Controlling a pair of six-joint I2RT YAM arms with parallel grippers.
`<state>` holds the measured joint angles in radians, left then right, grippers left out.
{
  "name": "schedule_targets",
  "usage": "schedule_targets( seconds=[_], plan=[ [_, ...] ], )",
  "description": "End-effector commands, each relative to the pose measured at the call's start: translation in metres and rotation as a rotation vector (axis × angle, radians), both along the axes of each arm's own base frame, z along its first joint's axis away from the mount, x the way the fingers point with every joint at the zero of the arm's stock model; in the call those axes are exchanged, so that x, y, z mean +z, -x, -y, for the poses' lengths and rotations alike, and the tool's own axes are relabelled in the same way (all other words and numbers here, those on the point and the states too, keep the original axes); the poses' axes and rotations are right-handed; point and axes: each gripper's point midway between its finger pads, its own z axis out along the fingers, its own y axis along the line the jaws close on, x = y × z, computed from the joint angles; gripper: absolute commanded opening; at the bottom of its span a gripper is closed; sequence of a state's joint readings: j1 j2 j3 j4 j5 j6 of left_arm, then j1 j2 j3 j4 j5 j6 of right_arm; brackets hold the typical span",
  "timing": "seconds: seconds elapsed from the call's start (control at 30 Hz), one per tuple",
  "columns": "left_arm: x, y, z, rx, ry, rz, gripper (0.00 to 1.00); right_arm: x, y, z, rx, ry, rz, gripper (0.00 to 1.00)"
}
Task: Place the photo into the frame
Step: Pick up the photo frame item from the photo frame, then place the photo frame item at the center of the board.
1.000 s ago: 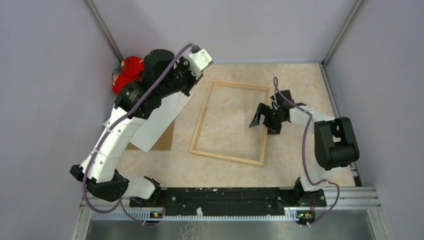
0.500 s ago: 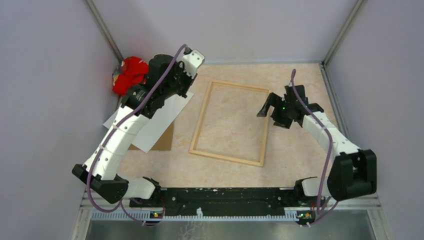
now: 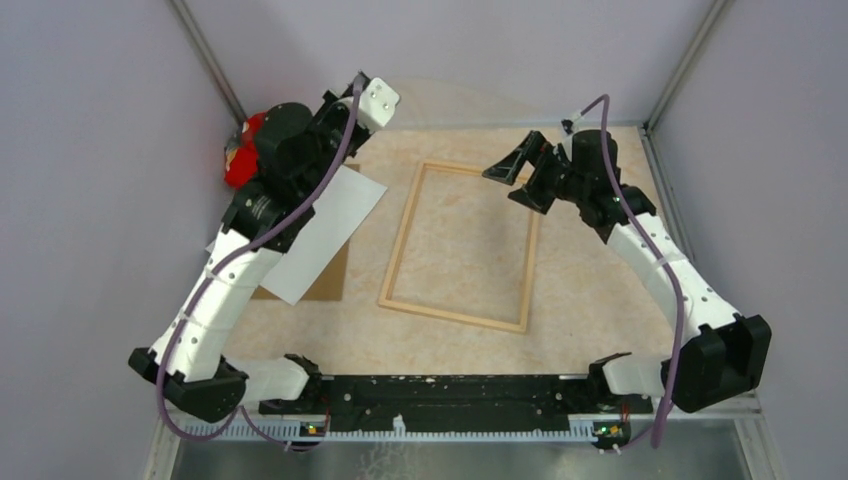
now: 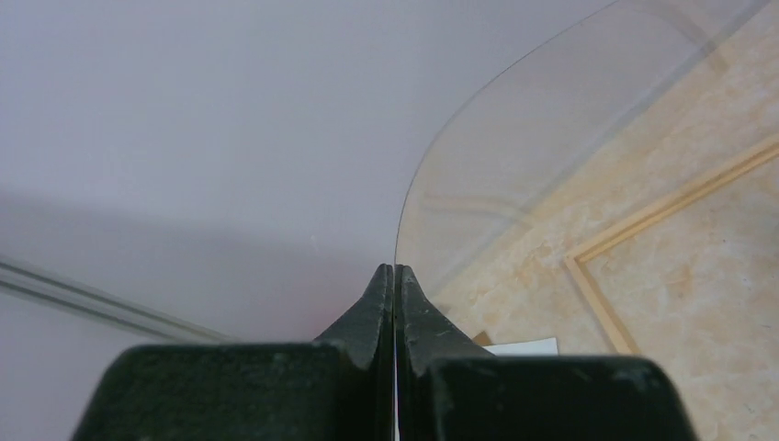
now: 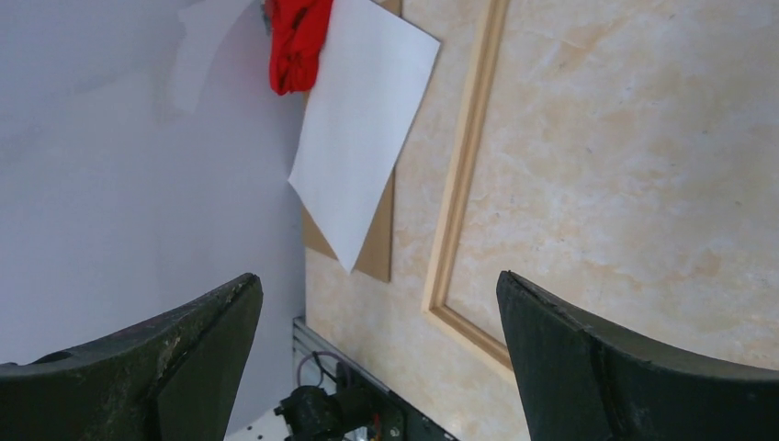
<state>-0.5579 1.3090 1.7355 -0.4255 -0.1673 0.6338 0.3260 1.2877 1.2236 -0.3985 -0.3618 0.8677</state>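
The photo lies white back up at the left, resting on a brown backing board; it also shows in the right wrist view. The light wooden frame lies flat mid-table with only table inside it, and one of its rails shows in the right wrist view. My left gripper is raised at the back left, shut on the edge of a clear, bowed sheet that arcs over the frame's far end. My right gripper hangs open and empty above the frame's far right corner.
A red soft thing sits in the back left corner against the wall. Grey walls close the table on three sides. The arms' black base rail runs along the near edge.
The left arm has lifted the clear sheet up and toward the back. The right gripper rose from the frame's right rail toward the back, its jaws opening wider.
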Motion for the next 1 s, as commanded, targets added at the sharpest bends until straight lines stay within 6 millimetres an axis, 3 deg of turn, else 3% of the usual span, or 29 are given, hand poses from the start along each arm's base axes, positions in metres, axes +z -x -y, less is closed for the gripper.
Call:
schedule_targets(
  seconds=[0.0, 0.03, 0.17, 0.23, 0.43, 0.53, 0.63, 0.83, 0.97],
  plan=[
    [-0.012, 0.031, 0.015, -0.083, -0.083, 0.081, 0.0, 0.007, 0.003, -0.015, 0.039, -0.12, -0.001, 0.99],
    [-0.055, 0.035, 0.027, -0.11, -0.144, 0.003, 0.0, 0.004, 0.005, -0.016, 0.043, -0.145, -0.011, 0.99],
    [-0.187, 0.073, 0.059, -0.232, -0.301, -0.258, 0.0, -0.017, 0.015, -0.012, 0.01, -0.176, -0.048, 0.99],
    [-0.233, 0.091, 0.074, -0.279, -0.31, -0.372, 0.0, -0.036, 0.021, -0.008, -0.015, -0.179, -0.083, 0.99],
    [-0.343, 0.136, 0.119, -0.418, -0.316, -0.829, 0.0, -0.103, 0.037, 0.004, -0.082, -0.149, -0.193, 0.99],
    [-0.369, 0.145, 0.136, -0.419, -0.309, -1.003, 0.0, -0.136, 0.045, 0.007, -0.108, -0.147, -0.252, 0.99],
    [-0.378, 0.149, 0.147, -0.423, -0.291, -1.076, 0.0, -0.161, 0.051, 0.01, -0.123, -0.129, -0.309, 0.99],
    [-0.387, 0.154, 0.15, -0.406, -0.242, -1.101, 0.0, -0.181, 0.049, 0.001, -0.136, -0.121, -0.359, 0.99],
    [-0.378, 0.154, 0.152, -0.407, -0.211, -1.1, 0.0, -0.194, 0.043, -0.013, -0.118, -0.1, -0.393, 0.99]
  ],
)
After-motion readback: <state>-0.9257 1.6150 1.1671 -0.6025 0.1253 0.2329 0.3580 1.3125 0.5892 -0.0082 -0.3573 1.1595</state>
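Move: The left hand holds the clear sheet high up; the frame's middle lies about 48 cm below, 20 cm to its right and 3 cm back. The white sheet is some 14 cm left and 1 cm ahead of that hand, at table height. From the open right hand, the frame's middle is 11 cm left, level fore and aft, 28 cm down; its right rail is 4 cm right, 2 cm back. Left swings the pinched clear sheet 40 cm down, back and right over the frame; right, open, sinks 20 cm. ##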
